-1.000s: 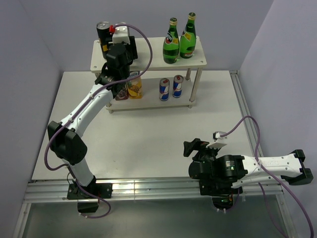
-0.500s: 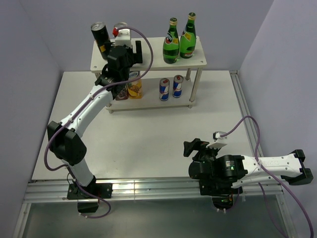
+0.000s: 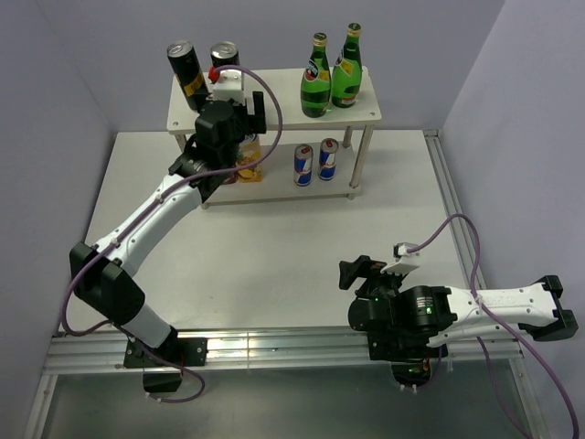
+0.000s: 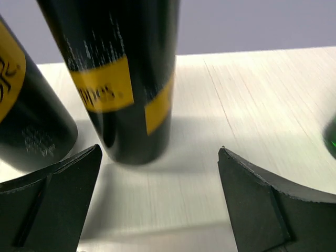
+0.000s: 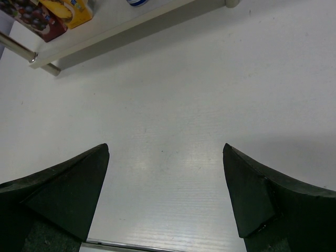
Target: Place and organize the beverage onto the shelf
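The shelf [image 3: 274, 110] stands at the back of the table. On its top board, two dark cans with yellow labels [image 3: 186, 66] [image 3: 223, 55] stand at the left and two green bottles [image 3: 316, 82] [image 3: 345, 73] at the right. Two blue-and-silver cans [image 3: 303, 165] [image 3: 328, 159] stand on the lower board. My left gripper [image 3: 226, 80] hovers over the top board, open and empty, just short of the dark cans. In the left wrist view one dark can [image 4: 121, 79] stands just beyond the open gripper [image 4: 157, 157], the other [image 4: 26, 121] at the left. My right gripper [image 3: 356, 272] is open and empty, low over the table.
A yellow carton [image 3: 249, 160] and a dark red pack sit on the lower board at the left, also seen in the right wrist view [image 5: 71, 10]. The shelf's thin legs [image 3: 355, 174] stand at its corners. Walls close in on three sides.
My left gripper has drawn back from the left end of the top board, uncovering the second dark can. The leftmost dark can shifted slightly left. The right arm has not moved.
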Robot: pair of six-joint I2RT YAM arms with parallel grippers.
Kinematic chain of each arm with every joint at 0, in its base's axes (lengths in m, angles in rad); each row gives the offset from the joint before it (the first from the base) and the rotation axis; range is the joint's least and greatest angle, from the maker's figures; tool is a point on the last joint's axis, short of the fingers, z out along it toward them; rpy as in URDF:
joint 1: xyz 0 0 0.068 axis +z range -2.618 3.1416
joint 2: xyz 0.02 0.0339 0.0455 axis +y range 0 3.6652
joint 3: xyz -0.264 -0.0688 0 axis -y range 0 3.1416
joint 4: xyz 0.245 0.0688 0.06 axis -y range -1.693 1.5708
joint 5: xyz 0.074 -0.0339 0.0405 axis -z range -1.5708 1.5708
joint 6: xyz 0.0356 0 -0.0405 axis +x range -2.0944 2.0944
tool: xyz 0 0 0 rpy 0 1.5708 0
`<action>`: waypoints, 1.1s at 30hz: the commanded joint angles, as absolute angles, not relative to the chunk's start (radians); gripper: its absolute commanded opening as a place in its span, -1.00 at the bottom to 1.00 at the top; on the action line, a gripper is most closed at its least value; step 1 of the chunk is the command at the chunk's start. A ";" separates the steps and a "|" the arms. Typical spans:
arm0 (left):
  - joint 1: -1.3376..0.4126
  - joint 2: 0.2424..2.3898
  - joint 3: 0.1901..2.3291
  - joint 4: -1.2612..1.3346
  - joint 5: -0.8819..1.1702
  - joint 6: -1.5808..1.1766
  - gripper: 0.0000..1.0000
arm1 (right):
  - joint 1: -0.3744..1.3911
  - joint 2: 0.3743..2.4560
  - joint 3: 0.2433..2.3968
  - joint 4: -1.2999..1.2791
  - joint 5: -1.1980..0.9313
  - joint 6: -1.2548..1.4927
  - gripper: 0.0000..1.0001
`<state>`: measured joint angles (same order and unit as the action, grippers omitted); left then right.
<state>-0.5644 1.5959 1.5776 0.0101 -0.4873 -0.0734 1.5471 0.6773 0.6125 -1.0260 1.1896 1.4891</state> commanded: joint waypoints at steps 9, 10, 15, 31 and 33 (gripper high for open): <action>-0.715 1.281 1.309 -0.119 -0.655 -0.251 0.99 | 1.562 0.704 0.630 -1.058 1.240 1.528 0.90; -0.733 1.205 1.243 -0.142 -0.690 -0.273 0.99 | 1.565 0.706 0.656 -1.061 1.223 1.517 0.90; -0.865 0.979 1.098 -0.357 -0.778 -0.422 0.99 | 1.574 0.715 0.849 -1.045 1.183 1.312 0.88; -0.888 0.733 1.250 -0.733 -0.752 -0.491 0.99 | 1.583 0.854 1.273 -0.663 1.309 0.540 0.91; -0.888 0.729 1.256 -0.735 -0.709 -0.491 0.99 | 1.583 0.857 1.288 -0.666 1.296 0.543 0.91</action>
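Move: The open left hand is already clear of the right-hand black can on the top board: that can stands about 5 cm ahead, 2 cm to its left, its middle some 3 cm higher. The other black can is about 4 cm ahead and 10 cm left, the nearer green bottle roughly 4 cm ahead and 20 cm right, and the pineapple carton 4 cm ahead, 2 cm left and some 20 cm below. From the empty right hand, the same black can lies about 36 cm ahead, 31 cm left and 25 cm up. With its fingers staying wide open and touching nothing, the left hand draws straight back from the black cans about 25 cm, sinking some 4 cm on the way and then swinging around 11 cm left as it regains part of that height, rolling its left side down and tipping slightly nose-down. A little after it sets off, the empty right hand rises about 22 cm nearly on the spot with a small drift left, its fingers still open, tipping up some 15 degrees and turning slightly counter-clockwise. ##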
